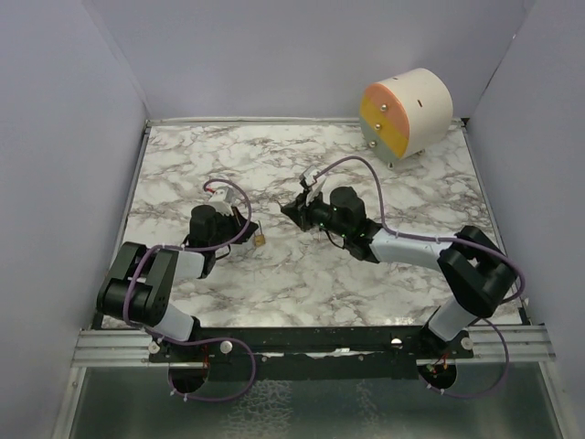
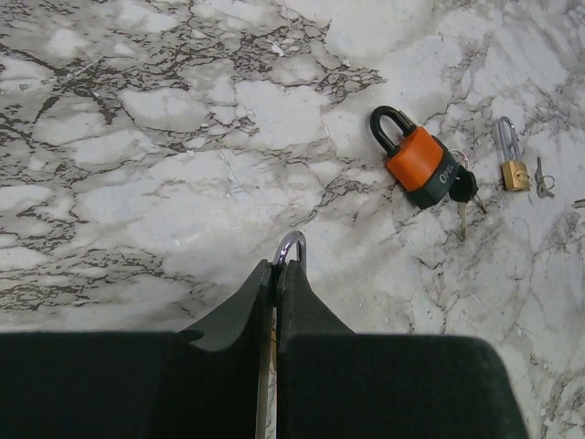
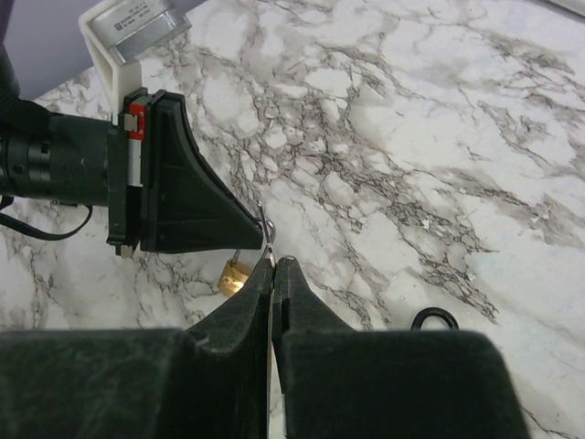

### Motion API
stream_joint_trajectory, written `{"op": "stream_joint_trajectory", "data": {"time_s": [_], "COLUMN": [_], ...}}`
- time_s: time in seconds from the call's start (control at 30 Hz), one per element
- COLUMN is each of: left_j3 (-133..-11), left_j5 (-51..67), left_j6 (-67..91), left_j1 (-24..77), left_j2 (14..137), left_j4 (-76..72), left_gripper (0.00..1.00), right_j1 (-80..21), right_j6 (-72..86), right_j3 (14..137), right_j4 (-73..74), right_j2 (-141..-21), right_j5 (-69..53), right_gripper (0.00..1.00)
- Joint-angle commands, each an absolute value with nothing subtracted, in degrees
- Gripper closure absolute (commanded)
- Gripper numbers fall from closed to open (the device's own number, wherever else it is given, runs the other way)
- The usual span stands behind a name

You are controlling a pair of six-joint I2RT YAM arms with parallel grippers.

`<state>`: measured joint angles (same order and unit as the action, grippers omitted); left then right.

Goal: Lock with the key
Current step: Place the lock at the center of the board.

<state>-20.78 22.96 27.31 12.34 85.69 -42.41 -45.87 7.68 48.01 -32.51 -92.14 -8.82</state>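
My left gripper (image 1: pixel 247 222) (image 2: pixel 277 265) is shut on the chrome shackle (image 2: pixel 291 245) of a small brass padlock (image 1: pixel 260 240) (image 3: pixel 235 275). The padlock's body hangs under the fingers, and in the left wrist view they mostly hide it. My right gripper (image 1: pixel 288 210) (image 3: pixel 275 262) faces the left one from the right, a little higher. It is shut on a thin silver key (image 3: pixel 268 242), whose blade pokes out past the fingertips, still some way from the shackle loop. The blade does not touch the lock.
An orange padlock (image 2: pixel 419 163) with keys in it lies on the marble ahead of the left gripper; its black shackle (image 3: pixel 434 317) shows beside the right gripper. A second small brass padlock (image 2: pixel 515 170) lies further right. A cylinder with coloured drawers (image 1: pixel 407 114) stands at the back right; walls enclose the table.
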Motion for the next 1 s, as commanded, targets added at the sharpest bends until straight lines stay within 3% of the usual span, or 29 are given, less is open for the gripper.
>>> {"op": "stream_joint_trajectory", "data": {"time_s": [0.0,0.33,0.5,0.97], "left_j3": [-21.30,-24.41,-25.58,-25.87], "left_j5": [22.01,14.51,12.51,11.77], "left_j6": [28.31,28.88,29.39,29.89], "left_j1": [12.30,12.22,12.21,12.17], "left_j2": [88.12,88.81,89.63,84.06], "left_j4": [-41.71,-36.82,-36.30,-36.29], "left_gripper": [0.99,0.98,0.80,0.66], "right_j1": [-46.32,-46.61,-47.15,-47.37], "right_j6": [9.46,12.34,11.86,12.01], "right_j3": [50.75,54.11,55.49,59.26], "right_j4": [-31.47,-30.86,-29.83,-29.44], "right_j2": [-96.22,-104.59,-108.24,-114.49], "right_j5": [-9.47,-14.74,-15.97,-16.01], "right_gripper": [0.99,0.99,0.99,0.99]}}
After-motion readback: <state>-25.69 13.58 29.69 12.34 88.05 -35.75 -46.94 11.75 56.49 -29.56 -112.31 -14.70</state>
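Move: My left hand holds the brass lock by its shackle, the lock's middle 2 cm back, 1 cm right and about 3 cm below; the board under it is where it goes. From my right hand, which holds the key, that lock lies roughly 8 cm left, 1 cm back and 13 cm below. The orange lock is some 14 cm right of my left hand and 4 cm farther out; the loose keys are about 19 cm right, level with that hand. With my left hand I ease the brass lock forward and left, sinking about 2 cm onto the board and turning slightly counter-clockwise, then open my fingers partway around the shackle and start to rise. Meanwhile my right hand keeps the key pinched and drops some 11 cm, drifting left towards the lock, its fingers tipping about 15 degrees further down. ##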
